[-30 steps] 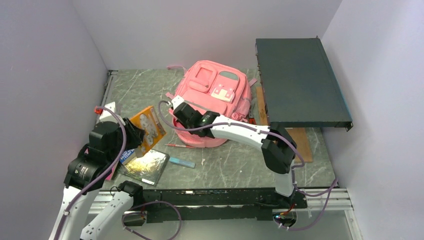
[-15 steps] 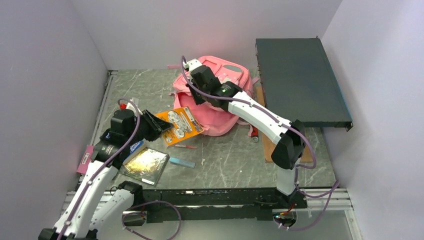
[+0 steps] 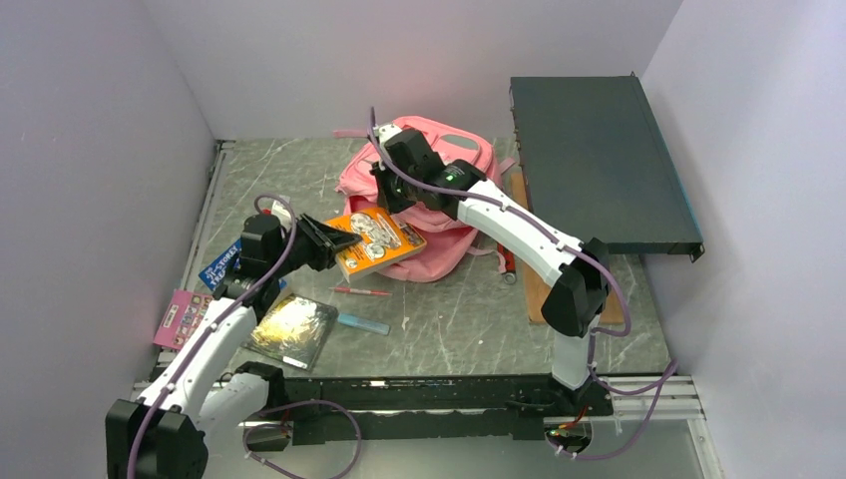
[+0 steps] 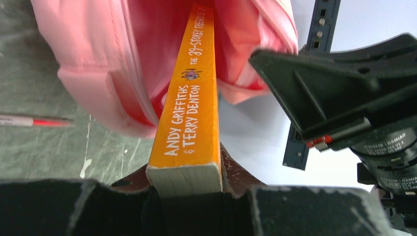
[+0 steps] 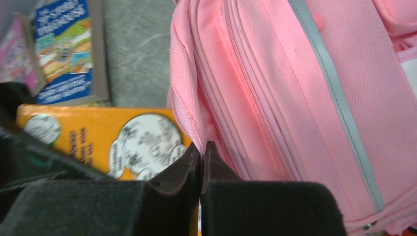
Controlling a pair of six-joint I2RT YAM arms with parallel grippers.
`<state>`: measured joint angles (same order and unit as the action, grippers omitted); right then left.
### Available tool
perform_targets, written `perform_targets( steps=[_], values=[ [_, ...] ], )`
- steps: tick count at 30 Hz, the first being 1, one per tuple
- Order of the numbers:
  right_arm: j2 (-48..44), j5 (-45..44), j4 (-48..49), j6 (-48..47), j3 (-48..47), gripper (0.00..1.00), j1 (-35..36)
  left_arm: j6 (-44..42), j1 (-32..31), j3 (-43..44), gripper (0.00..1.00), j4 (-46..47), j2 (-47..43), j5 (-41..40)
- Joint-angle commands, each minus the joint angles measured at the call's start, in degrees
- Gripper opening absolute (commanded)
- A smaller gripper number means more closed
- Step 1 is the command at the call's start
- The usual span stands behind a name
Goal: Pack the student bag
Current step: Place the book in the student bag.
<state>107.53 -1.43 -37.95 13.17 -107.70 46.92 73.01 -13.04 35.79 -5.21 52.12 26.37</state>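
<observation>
The student bag [image 3: 439, 244], pink with grey trim, lies at the back middle of the table. My right gripper [image 3: 384, 190] is shut on a fold of fabric beside a zip at the bag's left edge [image 5: 189, 110], with the fabric pinched between the jaws [image 5: 201, 150]. My left gripper [image 3: 334, 244] is shut on the near end of an orange book [image 3: 377, 239]. In the left wrist view the book's spine [image 4: 192, 98] runs away from the fingers [image 4: 184, 167], and its far end sits inside the bag's pink opening [image 4: 98, 64].
A dark rack [image 3: 599, 165] overhangs the right side, with a wooden board [image 3: 539, 284] under it. A blue book [image 3: 221, 264], a pink book [image 3: 182, 317], a shiny packet [image 3: 291, 329], a red pen [image 3: 361, 291] and a light blue stick [image 3: 363, 324] lie at the front left.
My left gripper has carried the orange book rightward to the bag's mouth. My right gripper has moved from the bag's near side up to its left edge, lifting the fabric.
</observation>
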Motion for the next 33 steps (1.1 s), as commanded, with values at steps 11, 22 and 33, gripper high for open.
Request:
perform_targets(
  steps=[11,22,33],
  values=[
    [-3.63,19.96,15.22,13.21,-5.09,0.0,-3.2,1.51,4.82,-0.64,0.0,35.04,12.12,6.07],
    [-1.28,26.76,18.48,16.43,-5.18,0.0,-5.77,2.43,-4.99,4.13,0.0,48.23,29.15,-24.72],
    [1.34,29.78,18.47,20.44,-11.14,0.0,-6.73,7.23,-16.3,18.04,0.0,49.12,48.93,-45.35]
  ],
)
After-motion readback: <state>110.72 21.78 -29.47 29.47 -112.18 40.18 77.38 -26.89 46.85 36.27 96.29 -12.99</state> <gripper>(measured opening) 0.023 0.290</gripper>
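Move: The orange book is already in the left fingers, its far end at the bag's open mouth, whose middle lies about 6 cm ahead, 8 cm to the right and 6 cm below that hand. The red pen lies some 5 cm back, almost straight below. The right hand is already pinching the edge of the bag's top panel; from it the mouth is roughly 2 cm back, 2 cm left and 8 cm down. Forward goes the left hand, about 17 cm, then also sinking and easing to the right, driving the gripped orange book in beneath the raised panel while swinging some 25 degrees counter-clockwise. The right hand keeps its pinch on the panel edge, lifting it about 5 cm and a little left, rolling so its left side rises. ##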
